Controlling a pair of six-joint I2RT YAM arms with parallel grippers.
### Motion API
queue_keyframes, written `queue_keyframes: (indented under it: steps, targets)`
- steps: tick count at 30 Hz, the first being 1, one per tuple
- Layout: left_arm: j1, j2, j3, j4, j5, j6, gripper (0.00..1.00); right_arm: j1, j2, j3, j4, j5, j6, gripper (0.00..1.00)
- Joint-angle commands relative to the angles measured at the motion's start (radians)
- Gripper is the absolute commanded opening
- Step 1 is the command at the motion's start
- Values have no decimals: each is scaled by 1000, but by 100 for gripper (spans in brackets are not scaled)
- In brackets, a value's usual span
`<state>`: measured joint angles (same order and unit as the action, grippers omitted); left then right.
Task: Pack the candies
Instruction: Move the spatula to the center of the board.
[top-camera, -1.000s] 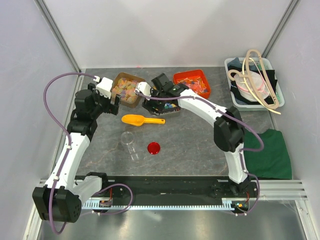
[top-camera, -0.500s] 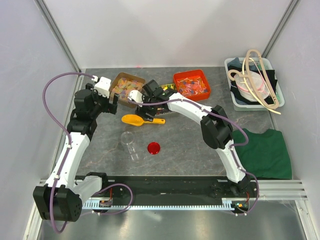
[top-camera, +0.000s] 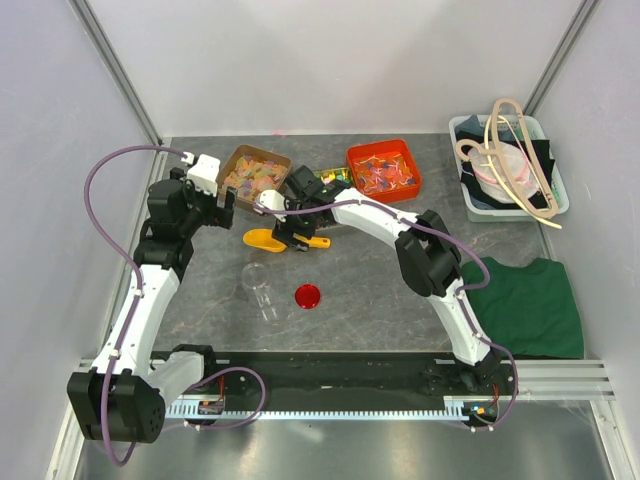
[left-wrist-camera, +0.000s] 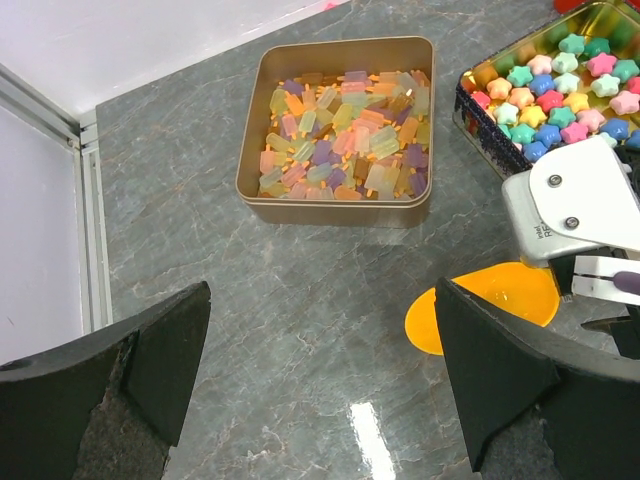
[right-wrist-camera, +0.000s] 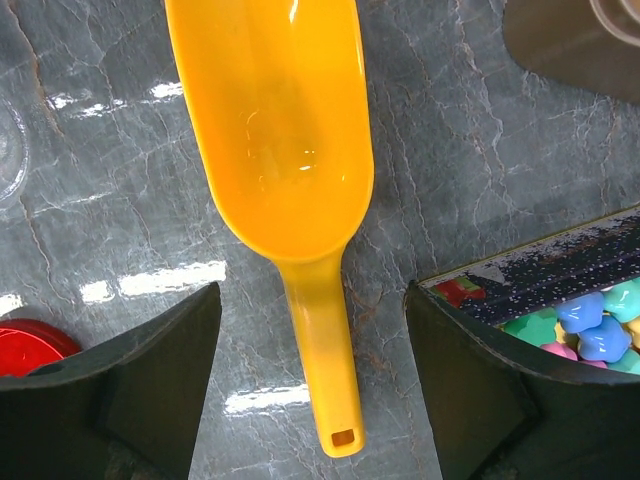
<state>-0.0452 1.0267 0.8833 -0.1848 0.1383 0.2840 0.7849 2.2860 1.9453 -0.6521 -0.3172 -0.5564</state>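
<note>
The candies (left-wrist-camera: 343, 128) are pale translucent pieces filling a square gold tin (top-camera: 255, 174) at the back left of the table. My left gripper (left-wrist-camera: 320, 372) is open and holds nothing, hovering just in front of that tin over bare table. A yellow scoop (right-wrist-camera: 290, 140) lies empty on the table, seen in the top view as the scoop (top-camera: 270, 240). My right gripper (right-wrist-camera: 312, 345) hangs open above its handle (right-wrist-camera: 330, 400), one finger on each side, not touching it. In the top view the right gripper (top-camera: 291, 236) covers part of the scoop.
A dark tin of bright star candies (left-wrist-camera: 560, 70) stands right of the gold tin. An orange tray (top-camera: 385, 168) sits further right. A clear cup (top-camera: 257, 281) and a red lid (top-camera: 308, 296) lie nearer the arms. A grey bin (top-camera: 508, 168) and green cloth (top-camera: 530, 305) occupy the right side.
My right gripper has moved from above the star-candy tin toward the near left, coming over the scoop's handle, and its jaws have widened. The left arm has barely moved.
</note>
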Motion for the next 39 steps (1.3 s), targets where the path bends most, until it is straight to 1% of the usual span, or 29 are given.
queue_keyframes:
  steps: [1,10,13,18,24,26,28,29,30,31,33,35,39]
  targets:
    - [8,-13,-3,33,24,-28,99,2,16,-3,17,-6,-16,82]
    - [16,-10,-4,30,40,-29,99,2,69,61,11,1,-10,79]
    - [16,-10,-6,30,44,-31,99,2,84,78,8,3,-11,77]
    - [18,-7,-6,28,50,-31,99,2,104,110,-11,-19,-4,70]
    - [19,-4,-4,27,52,-31,99,2,87,103,-18,-17,-3,54]
    - [21,-5,-4,27,55,-32,99,2,66,80,-15,-11,-7,45]
    - [21,-5,-4,27,53,-32,99,2,47,44,-12,-3,-8,38]
    - [21,-5,-4,27,53,-31,100,2,26,32,-9,0,-10,33]
    - [21,-4,-4,25,55,-31,99,1,15,20,-7,4,-10,30]
    - [22,-4,-4,27,52,-31,99,2,3,-5,-9,6,-11,28]
    - [22,-4,-4,25,55,-31,99,2,-36,-32,-7,15,-14,22]
    - [22,-4,-3,27,55,-31,99,2,-75,-72,-6,33,-14,19]
    - [24,-2,-4,25,55,-31,99,2,-141,-152,-4,59,-13,17]
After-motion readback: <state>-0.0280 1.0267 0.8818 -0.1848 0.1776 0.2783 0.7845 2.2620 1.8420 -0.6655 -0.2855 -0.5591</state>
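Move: Just below the right hand, between its open fingers, lies the neck of the spatula; the spatula's middle is about 2 cm to the left, level front to back and some 4 cm lower. From this hand the box of star candies stands roughly 11 cm ahead and 8 cm right, the brown candy box about 15 cm ahead and 10 cm left, and the red lid some 13 cm back and 3 cm right. The spatula's middle lies about 14 cm right of the idle left hand, nearly level with it front to back, and around 21 cm below. Straight down first, the right hand sinks about 3.5 cm, its wide-open fingers coming down either side of the spatula. The fingers then close and pinch the handle just behind the scoop. Keeping that grip, the hand heads right and back, about 3.5 cm altogether, away from the brown candy box and towards the red lid, rising barely at all. ##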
